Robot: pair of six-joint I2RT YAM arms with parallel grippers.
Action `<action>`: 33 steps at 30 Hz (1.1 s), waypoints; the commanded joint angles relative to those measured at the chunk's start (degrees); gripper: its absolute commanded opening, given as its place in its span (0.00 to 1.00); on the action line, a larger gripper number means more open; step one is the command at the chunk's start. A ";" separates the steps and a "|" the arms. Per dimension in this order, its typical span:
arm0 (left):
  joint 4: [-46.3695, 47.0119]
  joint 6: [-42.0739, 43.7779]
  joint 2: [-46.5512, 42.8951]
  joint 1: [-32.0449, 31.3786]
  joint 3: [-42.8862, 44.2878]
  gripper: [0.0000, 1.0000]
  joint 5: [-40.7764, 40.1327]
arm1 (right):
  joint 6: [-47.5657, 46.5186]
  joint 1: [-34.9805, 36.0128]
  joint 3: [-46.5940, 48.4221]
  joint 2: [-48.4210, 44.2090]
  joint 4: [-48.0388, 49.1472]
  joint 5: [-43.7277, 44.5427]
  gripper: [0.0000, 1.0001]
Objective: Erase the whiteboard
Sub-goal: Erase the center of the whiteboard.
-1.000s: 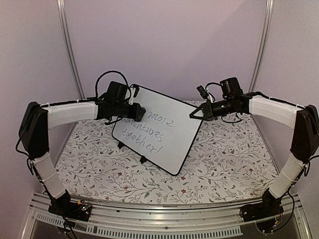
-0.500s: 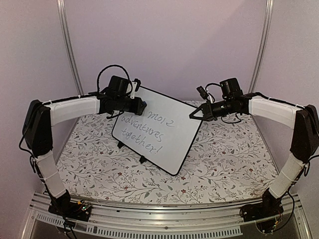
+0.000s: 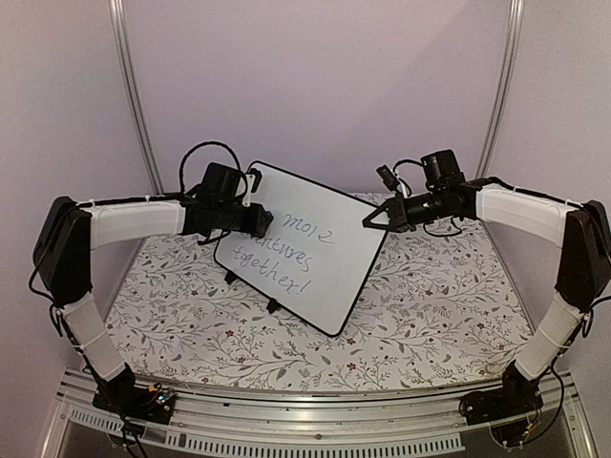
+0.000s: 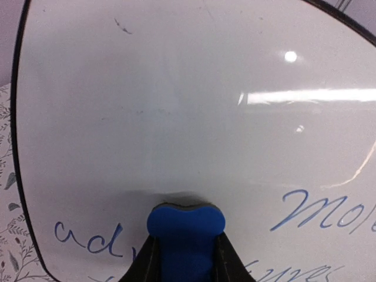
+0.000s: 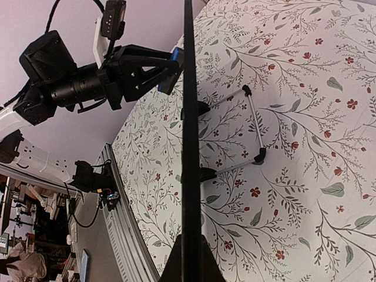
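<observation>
The whiteboard [image 3: 320, 272] stands tilted on its black feet in the middle of the table and bears handwriting. My left gripper [image 3: 265, 221] is shut on a small blue eraser [image 4: 185, 229], which presses against the board's upper left area, just above the blue words [image 4: 88, 241]. The board face above the eraser [image 4: 194, 106] is wiped white. My right gripper [image 3: 368, 221] is shut on the whiteboard's right edge, seen edge-on as a black line [image 5: 189, 117] running up from between the fingers [image 5: 190, 255].
The table carries a floral cloth [image 3: 439, 305]. The board's wire stand [image 5: 254, 126] rests on the cloth behind it. An aluminium rail [image 3: 315, 425] runs along the near edge, and purple walls close off the back.
My left gripper with the eraser rose a little along the board's upper left, then came back down and left. The right arm and the board have not moved.
</observation>
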 commanded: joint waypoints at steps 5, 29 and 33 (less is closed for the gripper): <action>-1.54 -3.16 -0.45 -1.06 -7.58 0.00 -2.11 | -3.45 3.15 -0.48 2.98 -5.17 -3.54 0.00; 1.03 0.67 1.74 -7.07 -2.97 0.00 2.08 | -3.00 3.33 -1.10 2.33 -5.39 -2.66 0.00; 0.89 -0.66 1.03 -7.39 -6.46 0.00 -0.03 | -2.93 3.37 -1.52 2.02 -5.36 -2.66 0.00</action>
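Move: The whiteboard leans back in front of me, with its right edge still pinched in my right fingers. From my left hand, which holds the blue eraser, the middle of "more" is about 9 cm right and 5 cm back, about 1 cm lower. "adventures" lies roughly 2 cm right, 4 cm back and 5 cm below, with "together!" 1 cm right, 7 cm back and 8 cm below. From my right hand, "more" is some 13 cm left, 7 cm ahead and 3 cm below. With my left hand I rub the eraser down the board about 3 cm, coming back and slightly left, then stroke up past where I started. From there I sweep right and back along the line of writing, nearly 5 cm, onto the start of "more", turning slightly clockwise. My right fingers keep the board's edge pinched and stay in place. ##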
